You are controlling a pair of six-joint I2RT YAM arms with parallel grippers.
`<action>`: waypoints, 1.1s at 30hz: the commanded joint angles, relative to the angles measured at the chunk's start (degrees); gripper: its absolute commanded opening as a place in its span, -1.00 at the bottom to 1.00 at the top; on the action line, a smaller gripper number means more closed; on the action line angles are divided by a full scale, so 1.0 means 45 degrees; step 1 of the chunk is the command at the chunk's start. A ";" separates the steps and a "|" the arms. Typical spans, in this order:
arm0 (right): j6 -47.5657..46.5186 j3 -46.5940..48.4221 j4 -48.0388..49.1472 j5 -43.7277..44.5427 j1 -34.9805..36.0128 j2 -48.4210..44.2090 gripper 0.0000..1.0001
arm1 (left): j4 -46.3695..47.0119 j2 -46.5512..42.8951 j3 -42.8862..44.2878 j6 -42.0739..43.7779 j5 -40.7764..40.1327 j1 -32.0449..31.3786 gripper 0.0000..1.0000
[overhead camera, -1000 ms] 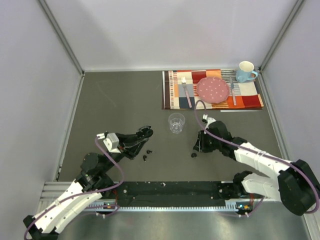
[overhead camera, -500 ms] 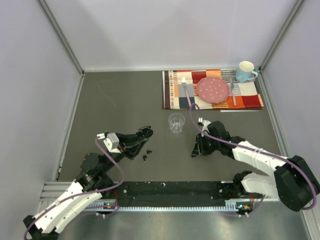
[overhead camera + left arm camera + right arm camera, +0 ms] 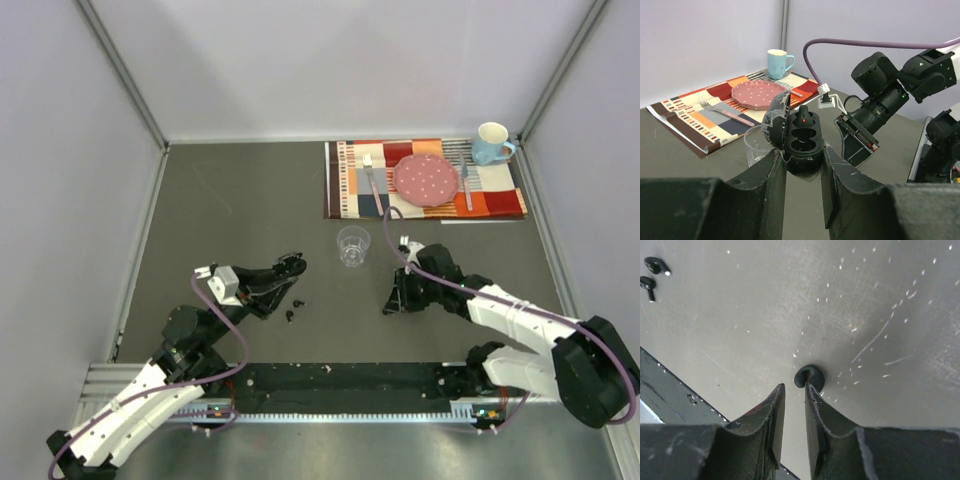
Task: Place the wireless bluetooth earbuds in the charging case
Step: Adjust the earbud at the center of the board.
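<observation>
My left gripper (image 3: 803,156) is shut on the black charging case (image 3: 801,141), held above the table with its lid open. One earbud (image 3: 804,119) with a red light sits in the far slot; the near slot is empty. In the top view the case (image 3: 291,266) is left of centre. My right gripper (image 3: 794,386) points down at the table, jaws a narrow gap apart with nothing between them. A black earbud (image 3: 810,377) lies on the table just beyond the tips, against the right fingertip. Two more earbuds (image 3: 299,303) (image 3: 289,316) lie below the case.
A clear plastic cup (image 3: 352,246) stands between the arms. A striped placemat (image 3: 348,188) at the back right carries a pink plate (image 3: 426,178), cutlery and a blue mug (image 3: 491,143). A metal rail (image 3: 340,385) runs along the near edge.
My right gripper has moved slightly toward the near edge, over the lone earbud, and its jaws have narrowed. The left arm and the case have not moved.
</observation>
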 commanded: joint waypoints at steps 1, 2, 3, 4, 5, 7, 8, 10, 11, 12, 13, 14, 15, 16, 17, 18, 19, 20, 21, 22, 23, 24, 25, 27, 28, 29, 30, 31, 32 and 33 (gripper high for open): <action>0.0334 -0.0357 0.0080 0.0245 -0.0135 -0.0231 -0.55 | 0.0588 -0.0170 -0.0052 -0.0171 -0.0123 -0.0019 -1.00; 0.0335 -0.0377 0.0139 0.0245 -0.0135 -0.0230 -0.55 | 0.0608 -0.0151 -0.0071 -0.0191 -0.0104 0.0000 -1.00; 0.0373 -0.0416 0.0139 0.0342 -0.0135 -0.0230 -0.55 | 0.0627 -0.0151 -0.0072 -0.0210 -0.0123 0.0000 -1.00; 0.0412 -0.0436 0.0139 0.0362 -0.0135 -0.0211 -0.55 | 0.0627 -0.0131 -0.0091 -0.0210 -0.0104 0.0000 -1.00; 0.0432 -0.0436 0.0159 0.0362 -0.0155 -0.0172 -0.55 | 0.0627 -0.0131 -0.0091 -0.0210 -0.0104 0.0000 -1.00; 0.0490 -0.0436 0.0178 0.0323 -0.0155 -0.0171 -0.55 | 0.0647 -0.0112 -0.0091 -0.0210 -0.0084 0.0000 -1.00; 0.0491 -0.0436 0.0198 0.0304 -0.0135 -0.0191 -0.56 | 0.0647 -0.0112 -0.0072 -0.0210 -0.0104 -0.0019 -1.00; 0.0627 -0.0533 0.0159 0.0226 -0.0135 -0.0269 -0.56 | 0.0608 -0.0131 -0.0072 -0.0210 -0.0084 0.0000 -1.00; 0.0686 -0.0592 0.0178 0.0168 -0.0135 -0.0269 -0.56 | 0.0608 -0.0131 -0.0072 -0.0210 -0.0104 -0.0019 -1.00; 0.0764 -0.0708 0.0178 -0.0007 -0.0135 -0.0289 -0.56 | 0.0608 -0.0131 -0.0091 -0.0210 -0.0084 -0.0019 -1.00; 0.0900 -0.0767 0.0178 -0.0047 -0.0135 -0.0289 -0.56 | 0.0627 -0.0131 -0.0091 -0.0230 -0.0104 0.0000 -1.00; 0.0959 -0.0865 0.0198 -0.0067 -0.0135 -0.0308 -0.56 | 0.0647 -0.0131 -0.0110 -0.0249 -0.0104 -0.0019 -1.00; 0.0998 -0.1040 0.0237 -0.0125 -0.0135 -0.0366 -0.56 | 0.0647 -0.0131 -0.0130 -0.0250 -0.0123 0.0000 -1.00; 0.1153 -0.1138 0.0276 -0.0126 -0.0116 -0.0386 -0.56 | 0.0647 -0.0112 -0.0130 -0.0250 -0.0104 0.0000 -1.00; 0.1271 -0.1255 0.0315 -0.0107 -0.0096 -0.0464 -0.56 | 0.0647 -0.0131 -0.0150 -0.0269 -0.0104 -0.0019 -1.00; 0.1369 -0.1334 0.0373 -0.0184 -0.0077 -0.0523 -0.56 | 0.0666 -0.0131 -0.0169 -0.0269 -0.0104 0.0000 -1.00; 0.1602 -0.1528 0.0470 -0.0185 -0.0019 -0.0697 -0.56 | 0.0667 -0.0112 -0.0189 -0.0269 -0.0104 -0.0019 -1.00; 0.1701 -0.1607 0.0491 -0.0146 0.0214 -0.0815 -0.56 | 0.0705 -0.0131 -0.0208 -0.0269 -0.0142 -0.0019 -1.00; 0.1799 -0.1724 0.0510 -0.0049 0.0313 -0.0913 -0.56 | 0.0744 -0.0131 -0.0208 -0.0269 -0.0123 -0.0019 -1.00; 0.2032 -0.1783 0.0549 -0.0028 0.0449 -0.1049 -0.56 | 0.0764 -0.0112 -0.0247 -0.0288 -0.0143 0.0000 -1.00; 0.2169 -0.1822 0.0704 0.0049 0.0721 -0.1089 -0.56 | 0.0783 -0.0092 -0.0247 -0.0289 -0.0143 -0.0019 -1.00; 0.2306 -0.1881 0.0783 0.0127 0.0917 -0.1070 -0.56 | 0.0822 -0.0092 -0.0267 -0.0308 -0.0143 0.0000 -1.00; 0.2617 -0.1901 0.0881 0.0225 0.1132 -0.0993 -0.56 | 0.0842 -0.0073 -0.0306 -0.0308 -0.0123 0.0000 -1.00; 0.2931 -0.1901 0.1251 0.0595 0.2010 -0.0836 -0.55 | 0.0920 -0.0034 -0.0345 -0.0328 -0.0143 0.0000 -1.00; 0.3242 -0.1881 0.1349 0.0751 0.2264 -0.0700 -0.55 | 0.0940 -0.0014 -0.0364 -0.0328 -0.0104 0.0000 -1.00; 0.3361 -0.1862 0.1428 0.1024 0.2538 -0.0544 -0.55 | 0.0940 -0.0014 -0.0384 -0.0366 -0.0104 -0.0019 -1.00; 0.3459 -0.1804 0.1486 0.1123 0.2850 -0.0504 -0.55 | 0.0940 -0.0014 -0.0384 -0.0386 -0.0104 -0.0019 -1.00; 0.3595 -0.1803 0.1506 0.1201 0.2950 -0.0523 -0.55 | 0.0940 -0.0033 -0.0384 -0.0386 -0.0104 0.0000 -1.00; 0.3635 -0.1784 0.1468 0.1222 0.3028 -0.0774 -0.54 | 0.0921 -0.0034 -0.0365 -0.0386 -0.0084 0.0000 -1.00; 0.3636 -0.1668 0.1332 0.1202 0.3106 -0.0970 -0.54 | 0.0901 -0.0034 -0.0365 -0.0386 -0.0123 -0.0019 -1.00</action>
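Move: The loose earbud lies right at the right hand's fingertips, about 1 cm ahead, 1 cm left and 2 cm below its hand point. The drinking glass stands some 17 cm ahead and 10 cm left of that hand, and the pair of loose earbuds lies about 26 cm to its left and 1 cm farther out. From the left hand, which holds the charging case, the same earbud is roughly 27 cm right, 2 cm ahead and 24 cm below. With one fingertip on the loose earbud, the right hand drags it back over the board towards the black strip by the bases, slowly at first and then faster, about 6 cm in all. It sinks some 2 cm and tips a few degrees steeper on the way, then swings about 2 cm left at the end; the fingers stay slightly open and grip nothing. ##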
